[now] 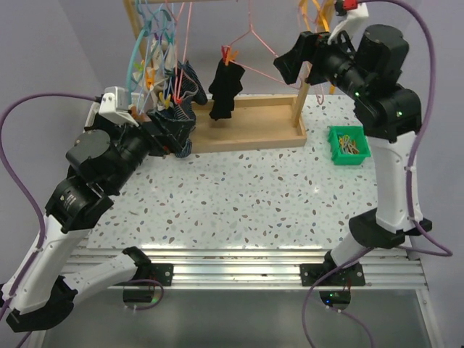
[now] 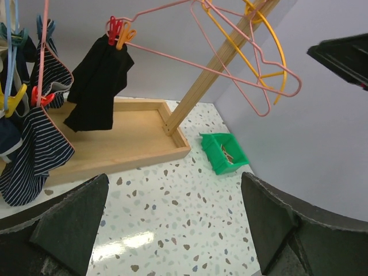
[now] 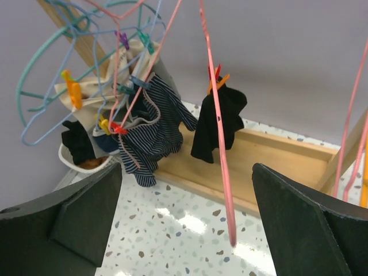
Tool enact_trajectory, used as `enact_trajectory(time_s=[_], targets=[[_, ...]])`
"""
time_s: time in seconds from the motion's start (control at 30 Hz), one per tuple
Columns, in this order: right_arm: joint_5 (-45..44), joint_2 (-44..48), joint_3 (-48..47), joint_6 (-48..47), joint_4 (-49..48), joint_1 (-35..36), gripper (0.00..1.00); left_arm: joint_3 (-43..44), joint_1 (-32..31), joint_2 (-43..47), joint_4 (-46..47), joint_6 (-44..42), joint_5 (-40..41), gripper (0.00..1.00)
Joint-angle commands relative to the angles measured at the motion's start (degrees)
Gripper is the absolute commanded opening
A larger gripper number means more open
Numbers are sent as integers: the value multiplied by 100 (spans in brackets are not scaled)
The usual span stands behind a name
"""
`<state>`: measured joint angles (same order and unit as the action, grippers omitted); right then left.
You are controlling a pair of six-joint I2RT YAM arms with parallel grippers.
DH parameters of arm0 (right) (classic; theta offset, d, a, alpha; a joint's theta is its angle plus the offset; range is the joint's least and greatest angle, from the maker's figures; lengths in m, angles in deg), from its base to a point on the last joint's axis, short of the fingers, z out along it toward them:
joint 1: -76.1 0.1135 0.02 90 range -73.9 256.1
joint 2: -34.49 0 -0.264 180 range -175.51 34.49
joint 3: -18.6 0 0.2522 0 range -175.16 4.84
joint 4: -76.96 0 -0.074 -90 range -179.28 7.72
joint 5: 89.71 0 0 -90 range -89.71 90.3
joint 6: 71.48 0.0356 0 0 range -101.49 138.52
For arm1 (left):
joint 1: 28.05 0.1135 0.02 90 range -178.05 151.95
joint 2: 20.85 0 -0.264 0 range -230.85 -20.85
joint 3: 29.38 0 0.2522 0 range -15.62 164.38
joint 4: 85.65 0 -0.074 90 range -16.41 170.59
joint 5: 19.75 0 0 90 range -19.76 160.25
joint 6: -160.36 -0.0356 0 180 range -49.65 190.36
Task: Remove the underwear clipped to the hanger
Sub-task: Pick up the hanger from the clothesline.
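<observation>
A black underwear (image 1: 226,90) hangs limp from the left end of a pink wire hanger (image 1: 255,38), held there by orange and red clips (image 1: 229,55). It also shows in the left wrist view (image 2: 98,86) and the right wrist view (image 3: 218,123). My left gripper (image 1: 177,136) is open and empty, raised high above the tray's left end, beside striped garments and left of the underwear. My right gripper (image 1: 291,64) is open and empty, raised to the right of the hanger, whose pink wire (image 3: 221,149) hangs in front of its jaws. A second black cloth (image 3: 77,144) hangs at far left.
A wooden tray base (image 1: 254,134) with upright posts (image 2: 213,69) carries the rack. Dark blue striped garments (image 1: 185,87) and several coloured hangers (image 1: 148,43) crowd its left side. A green bin (image 1: 348,145) of clips stands on the right. A yellow hanger (image 2: 275,52) hangs by the right post.
</observation>
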<state>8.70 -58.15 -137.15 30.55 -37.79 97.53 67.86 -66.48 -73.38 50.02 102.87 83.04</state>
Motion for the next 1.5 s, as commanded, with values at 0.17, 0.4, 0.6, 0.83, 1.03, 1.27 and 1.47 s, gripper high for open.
enact_trajectory(time_s=[0.17,0.4,0.6,0.83,1.03,1.27,1.47], targets=[[-823,-1097,-785,-227,195,28,98,-139,-24,129,-63,89,355,100],[-455,-1116,-628,-201,379,28,88,-95,-32,112,-99,1,548,100],[-366,-1186,-364,-245,661,37,77,-139,-24,112,-99,-17,663,100],[-41,-1371,-373,-166,934,37,54,-139,-32,182,-151,-43,768,100],[520,-1362,-250,-87,1215,28,44,-157,-32,287,-239,-26,873,100],[382,-1230,-92,-87,1610,45,44,-262,-32,358,-248,80,856,100],[100,-1090,23,-87,1768,89,28,-297,-24,375,-239,115,847,100]])
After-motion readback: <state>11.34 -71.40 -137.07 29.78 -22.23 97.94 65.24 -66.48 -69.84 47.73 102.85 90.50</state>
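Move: Some 8 cm ahead of the open right hand, 1 cm to its left and 8 cm below is the right-hand end of the pink hanger. The black underwear clipped to that hanger's far end hangs about 33 cm ahead, 14 cm left and 17 cm below; the yellow hanger is roughly 20 cm ahead, 11 cm right and 5 cm below. From the left hand the pink hanger's end lies about 14 cm ahead, 28 cm right, nearly level. Reaching forward and down about 8 cm each way, the right hand brings its open fingers around the pink hanger's near end, then closes them to about a third open around its two wires while sinking another 7 cm, easing back 3–4 cm and tipping down some 25 degrees. The open left hand shifts 3 cm left, away from the hanger. ##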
